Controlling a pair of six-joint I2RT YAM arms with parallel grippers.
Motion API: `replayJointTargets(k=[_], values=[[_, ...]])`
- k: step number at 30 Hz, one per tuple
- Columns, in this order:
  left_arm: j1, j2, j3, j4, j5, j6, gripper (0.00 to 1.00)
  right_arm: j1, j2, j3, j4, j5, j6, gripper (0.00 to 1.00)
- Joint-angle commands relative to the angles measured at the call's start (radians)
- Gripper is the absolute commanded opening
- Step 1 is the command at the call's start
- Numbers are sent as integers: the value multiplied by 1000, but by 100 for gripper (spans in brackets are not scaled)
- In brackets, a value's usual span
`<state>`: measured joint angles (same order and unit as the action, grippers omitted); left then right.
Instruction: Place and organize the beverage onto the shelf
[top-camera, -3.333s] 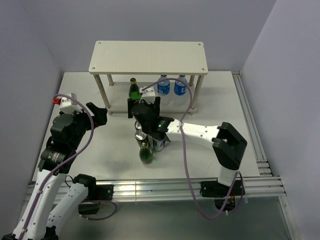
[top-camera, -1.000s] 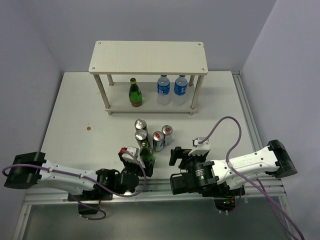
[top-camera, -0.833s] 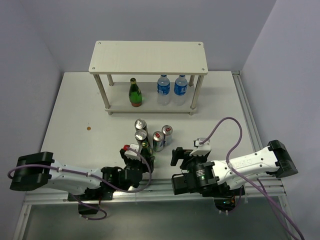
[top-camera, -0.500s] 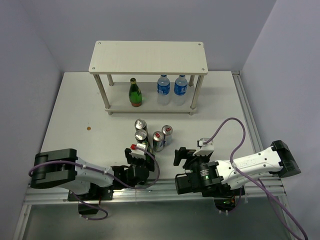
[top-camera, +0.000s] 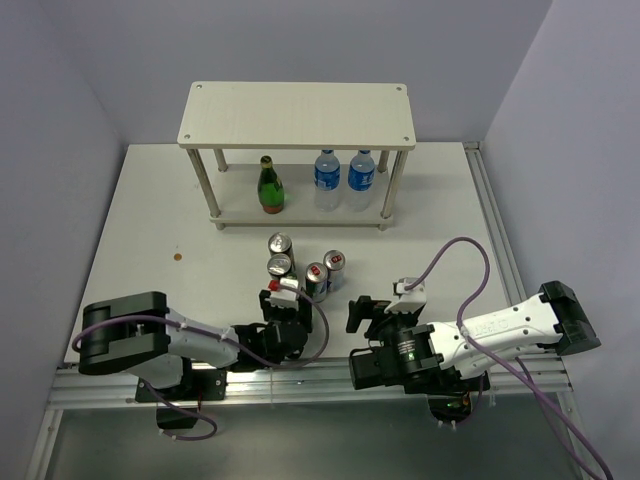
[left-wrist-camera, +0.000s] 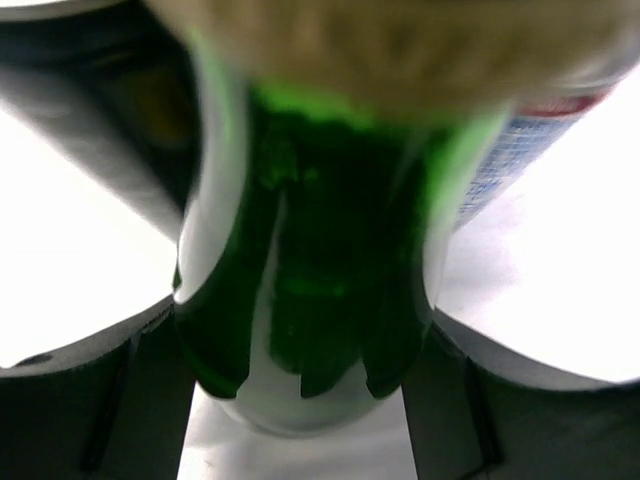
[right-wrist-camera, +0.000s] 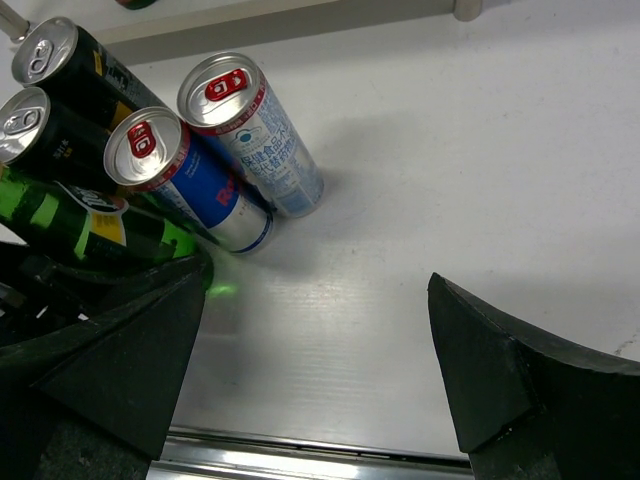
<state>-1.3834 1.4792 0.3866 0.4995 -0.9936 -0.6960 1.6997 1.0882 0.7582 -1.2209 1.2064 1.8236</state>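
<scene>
A green bottle (left-wrist-camera: 310, 280) stands at the near end of the drinks cluster and fills the left wrist view. My left gripper (top-camera: 285, 302) is shut on its lower body, one finger (left-wrist-camera: 90, 400) pressed against each side. In the right wrist view the same green bottle (right-wrist-camera: 80, 225) shows beside two black cans (right-wrist-camera: 60, 90) and two slim blue-silver cans (right-wrist-camera: 190, 180). My right gripper (right-wrist-camera: 320, 350) is open over bare table to the right of the cluster. A second green bottle (top-camera: 267, 186) stands on the lower tier of the shelf (top-camera: 297, 115).
Two clear water bottles with blue labels (top-camera: 343, 172) stand on the shelf's lower tier, right of the green bottle. The shelf's top board is bare. A metal rail (top-camera: 300, 372) runs along the table's near edge. A small brown spot (top-camera: 178, 258) marks the table at left.
My left gripper came down and across to the green bottle and closed its fingers onto it. The right arm moved aside and stayed open.
</scene>
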Motion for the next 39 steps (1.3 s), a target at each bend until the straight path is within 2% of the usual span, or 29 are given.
replayJointTargets(k=[1,2,3,4,7,9,13,16,17,19,20,21,22,23,28,31,34,39], values=[[-28,-88,60,-288,-75,-147,0,8,-2,-14,-22,19,81,100],[-48,-132,72,-353,-98,-180,0,6,-2,-22,-22,19,83,100],[-96,-154,89,-516,-131,-259,0,8,-4,-23,-20,18,86,100],[-123,-174,109,-601,-148,-304,0,8,-5,-26,-17,18,88,100],[-201,-255,199,-882,-157,-430,0,8,-10,-37,11,21,71,100],[-210,-321,224,-984,-160,-505,0,8,-10,-42,37,28,50,100],[-212,-466,299,-1138,-217,-541,0,8,4,-39,86,38,11,100],[-200,-612,273,-1054,-296,-377,0,6,19,-31,109,44,-7,100],[-151,-640,255,-873,-268,-173,0,5,22,-30,113,47,-12,100],[-70,-703,190,-686,-191,3,0,5,27,-23,126,50,-30,100],[20,-715,175,-621,-119,114,0,5,29,-23,129,50,-33,100],[62,-724,155,-514,-88,160,0,6,29,-20,123,51,-29,100],[105,-720,153,-474,-59,199,0,6,27,-20,118,51,-26,100],[194,-709,158,-455,-24,248,0,6,24,-22,110,51,-24,100],[462,-576,210,-328,174,352,0,6,-10,-42,113,51,-26,100],[550,-505,227,-248,282,395,0,5,-28,-57,107,51,-15,100],[683,-413,259,-187,355,414,0,6,-44,-66,112,51,-21,100],[765,-323,319,-116,415,440,0,5,-53,-76,107,51,-20,100]])
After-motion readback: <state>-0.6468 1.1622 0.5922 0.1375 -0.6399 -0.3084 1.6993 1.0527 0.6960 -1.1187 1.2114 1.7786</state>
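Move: My left hand already has the near green bottle pinched on the table. Its free spot, at the left end of the lower shelf board, lies some 27 cm ahead, 15 cm left and a little below my hand; the shelved green bottle stands 8 cm to the right of that spot. From my hand, the near black can is about 7 cm ahead and 2 cm left, the Red Bull can 5 cm ahead and 5 cm right. From my right hand that spot is roughly 33 cm ahead, 33 cm left and 13 cm below. Keeping my grip, I first draw the bottle back about 6 cm, clear of the cans, then lift it some 13 cm while drifting left. From there my left hand swings forward about 20 cm and on to the left, passing the black cans on their left side and sinking 4 cm again towards the shelf's left end, the wrist turning some 15 degrees counter-clockwise. ##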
